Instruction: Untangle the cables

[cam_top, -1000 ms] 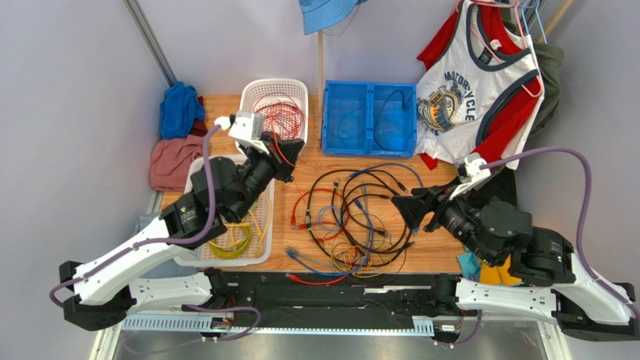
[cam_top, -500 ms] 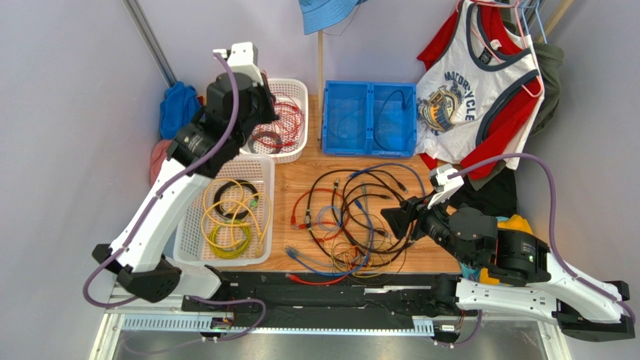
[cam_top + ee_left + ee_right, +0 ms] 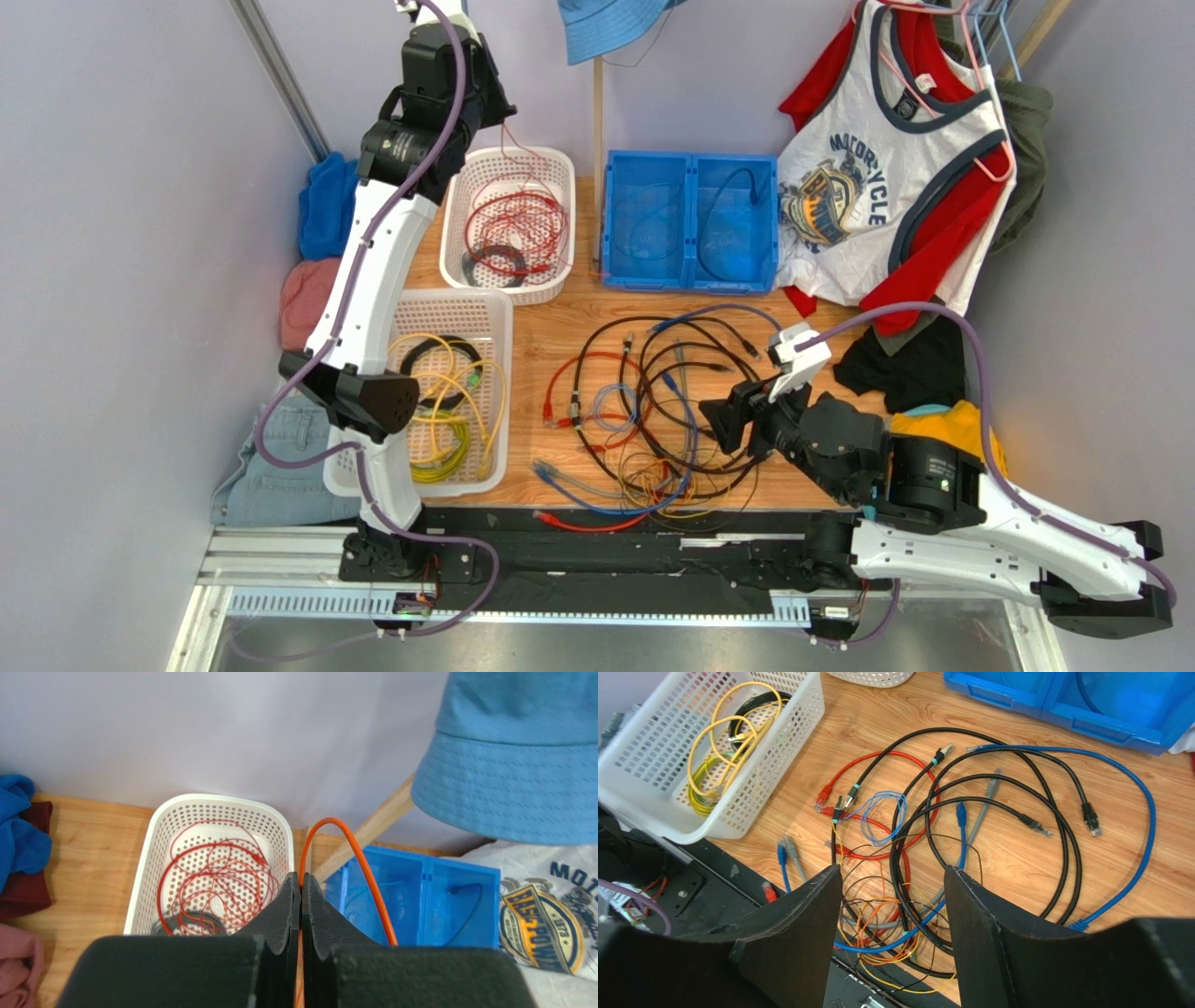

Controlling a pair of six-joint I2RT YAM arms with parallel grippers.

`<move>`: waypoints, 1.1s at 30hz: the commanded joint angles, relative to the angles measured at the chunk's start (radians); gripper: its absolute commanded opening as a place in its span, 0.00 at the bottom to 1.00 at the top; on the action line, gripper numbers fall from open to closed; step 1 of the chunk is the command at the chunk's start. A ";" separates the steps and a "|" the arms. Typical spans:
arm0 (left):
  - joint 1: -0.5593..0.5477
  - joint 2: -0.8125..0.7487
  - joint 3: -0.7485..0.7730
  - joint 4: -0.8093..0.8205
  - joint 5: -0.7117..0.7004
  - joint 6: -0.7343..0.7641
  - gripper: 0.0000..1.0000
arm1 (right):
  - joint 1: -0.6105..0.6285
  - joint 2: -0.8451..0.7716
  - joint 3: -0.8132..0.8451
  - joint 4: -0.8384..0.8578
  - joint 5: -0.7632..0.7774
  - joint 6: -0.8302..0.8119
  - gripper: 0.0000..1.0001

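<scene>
The cables [image 3: 659, 406] lie in a knotted heap of black, blue, red, orange and yellow cords on the wooden table, also seen in the right wrist view [image 3: 934, 847]. My left gripper [image 3: 481, 109] is raised high over the far white basket [image 3: 452, 224]. In its wrist view the left gripper [image 3: 301, 882] is shut on a thin orange cable [image 3: 351, 854] that arches up out of the jaws. My right gripper [image 3: 718, 417] hangs open at the heap's right edge. Its fingers [image 3: 892, 871] are high above the table, to the right of the thin orange and yellow strands, and touch nothing.
The far white basket [image 3: 210, 799] holds red coils. A nearer white basket [image 3: 449, 296] holds yellow and black cables. A blue bin [image 3: 690, 210] with a black cord stands at the back. Clothes hang at right [image 3: 870, 168]; a blue hat [image 3: 519, 749] hangs overhead.
The left arm swung back from beside the baskets to high over the far basket, still shut on the orange cable. The right gripper moved left and nearer over the heap, jaws narrowing slightly.
</scene>
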 commanded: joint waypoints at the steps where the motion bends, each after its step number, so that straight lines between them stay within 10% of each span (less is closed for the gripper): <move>1: 0.043 0.042 0.058 0.110 0.040 0.022 0.00 | -0.001 0.020 -0.010 0.091 0.045 -0.053 0.59; 19: 0.104 0.226 -0.114 0.189 0.095 0.003 0.01 | -0.015 0.061 -0.101 0.174 0.013 -0.031 0.58; 20: 0.104 0.231 -0.102 0.168 0.093 -0.010 0.31 | -0.016 0.060 -0.098 0.171 0.016 -0.031 0.58; 26: 0.093 0.079 -0.123 0.149 0.026 -0.024 0.92 | -0.016 0.040 -0.098 0.157 0.033 -0.021 0.58; 33: -0.116 -0.255 -0.403 0.290 -0.129 0.143 0.95 | -0.018 0.031 -0.098 0.147 0.074 0.009 0.57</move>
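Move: The left hand, shut on the orange cable, has the white basket of red cables some 9 cm ahead, 4 cm left and 42 cm below; the blue box is about 9 cm ahead and 30 cm right of it, the larger basket 18 cm back and 11 cm left. From the open right hand, the cable tangle lies roughly 5 cm ahead, 9 cm left, 23 cm below, with its light blue coil 7 cm ahead, 15 cm left. Left takes orange cable 9 cm forward, 16 down, opens above white basket, backs off upward; right sinks 3. ##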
